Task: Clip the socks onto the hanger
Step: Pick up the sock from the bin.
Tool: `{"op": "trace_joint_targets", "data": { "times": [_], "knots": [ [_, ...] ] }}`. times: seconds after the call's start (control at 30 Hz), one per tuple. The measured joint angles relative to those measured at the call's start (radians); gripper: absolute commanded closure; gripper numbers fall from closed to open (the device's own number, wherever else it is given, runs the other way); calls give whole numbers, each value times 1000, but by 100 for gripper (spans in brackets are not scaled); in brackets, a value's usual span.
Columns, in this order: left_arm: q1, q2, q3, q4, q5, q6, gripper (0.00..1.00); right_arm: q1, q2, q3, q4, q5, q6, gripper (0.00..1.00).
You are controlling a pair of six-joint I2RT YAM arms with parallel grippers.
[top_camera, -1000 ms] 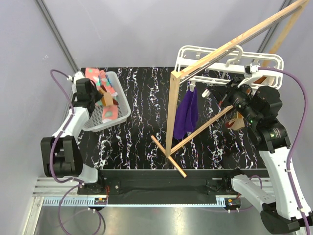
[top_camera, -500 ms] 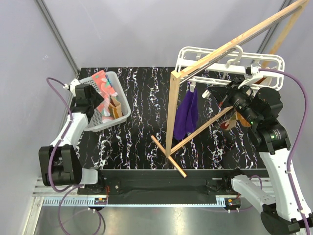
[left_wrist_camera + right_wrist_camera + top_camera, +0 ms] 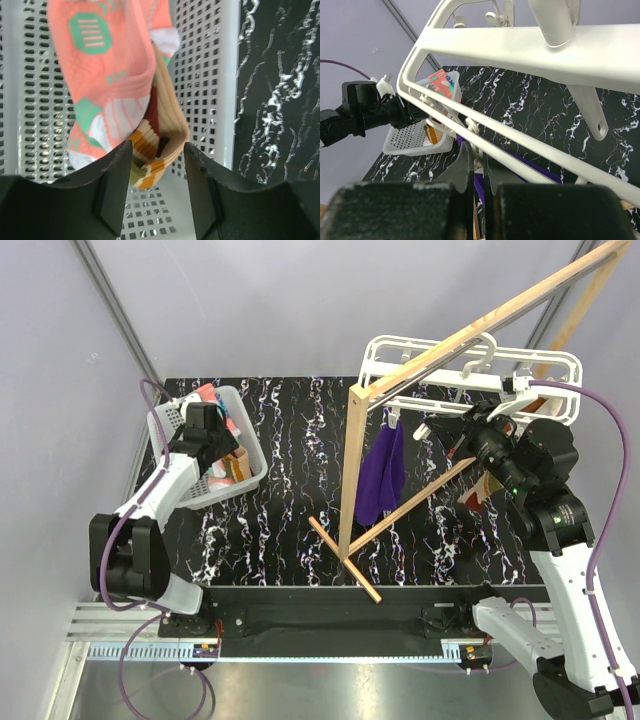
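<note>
In the left wrist view a pink sock [image 3: 107, 75] with green patches lies over a tan sock [image 3: 167, 135] with orange and olive stripes, both in the white basket [image 3: 210, 75]. My left gripper [image 3: 157, 150] stands open just above the tan sock's striped cuff, and neither finger presses it. From above, that gripper [image 3: 215, 435] is inside the basket [image 3: 250, 440]. The white hanger [image 3: 420, 355] hangs on the wooden rail. My right gripper [image 3: 476, 150] is shut on one of the hanger's [image 3: 530, 47] small dangling clips [image 3: 472, 126]. From above, the right gripper [image 3: 455, 435] is below the hanger.
The light wooden rail stand [image 3: 352, 470] crosses the table's middle, its foot [image 3: 345, 560] near the front edge. A purple cloth [image 3: 383, 475] hangs beside its post, and an orange-brown cloth [image 3: 478, 490] hangs by the right arm. Black marbled tabletop [image 3: 290, 490] lies between basket and stand.
My left gripper went from nearly shut to open and moved right, farther over the basket. The pink sock lies lower in the basket. The right arm has not moved.
</note>
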Motion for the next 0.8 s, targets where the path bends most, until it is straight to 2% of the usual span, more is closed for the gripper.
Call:
{"op": "trace_joint_targets", "data": {
  "times": [0.2,0.27,0.43,0.7,0.8],
  "knots": [
    [-13,46,0,-34,-60,-16,55,0,2,0,0,-2,0,100],
    [-14,75,3,-33,-60,-13,62,0,2,0,0,-2,0,100],
    [-16,137,13,-27,-53,-3,71,0,3,0,0,-1,0,100],
    [-17,137,13,-8,-35,-7,100,0,3,0,0,-1,0,100],
    [-17,132,9,10,-16,-6,100,0,4,0,0,-1,0,100]
  ]
}}
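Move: The striped tan sock lies in the bin, its middle about 6 cm below the left hand, some 3 cm ahead and 2 cm to the right. The pink sock overlaps it, around 6 cm ahead of the hand, 3 cm left and 5 cm down. The bin's middle is about 6 cm ahead, 6 cm left and 7 cm down. From the right hand, the striped sock is roughly 15 cm ahead, 53 cm left and 33 cm below. The left fingertips come down onto the near, orange-striped end of the tan sock and pinch its fabric, beside the pink sock's toe. The half-open hand sinks about 5 cm almost straight down into the bin, tipping slightly downward, closing gradually on the way and going from about a third open to shut at the bottom, where it barely rises. ##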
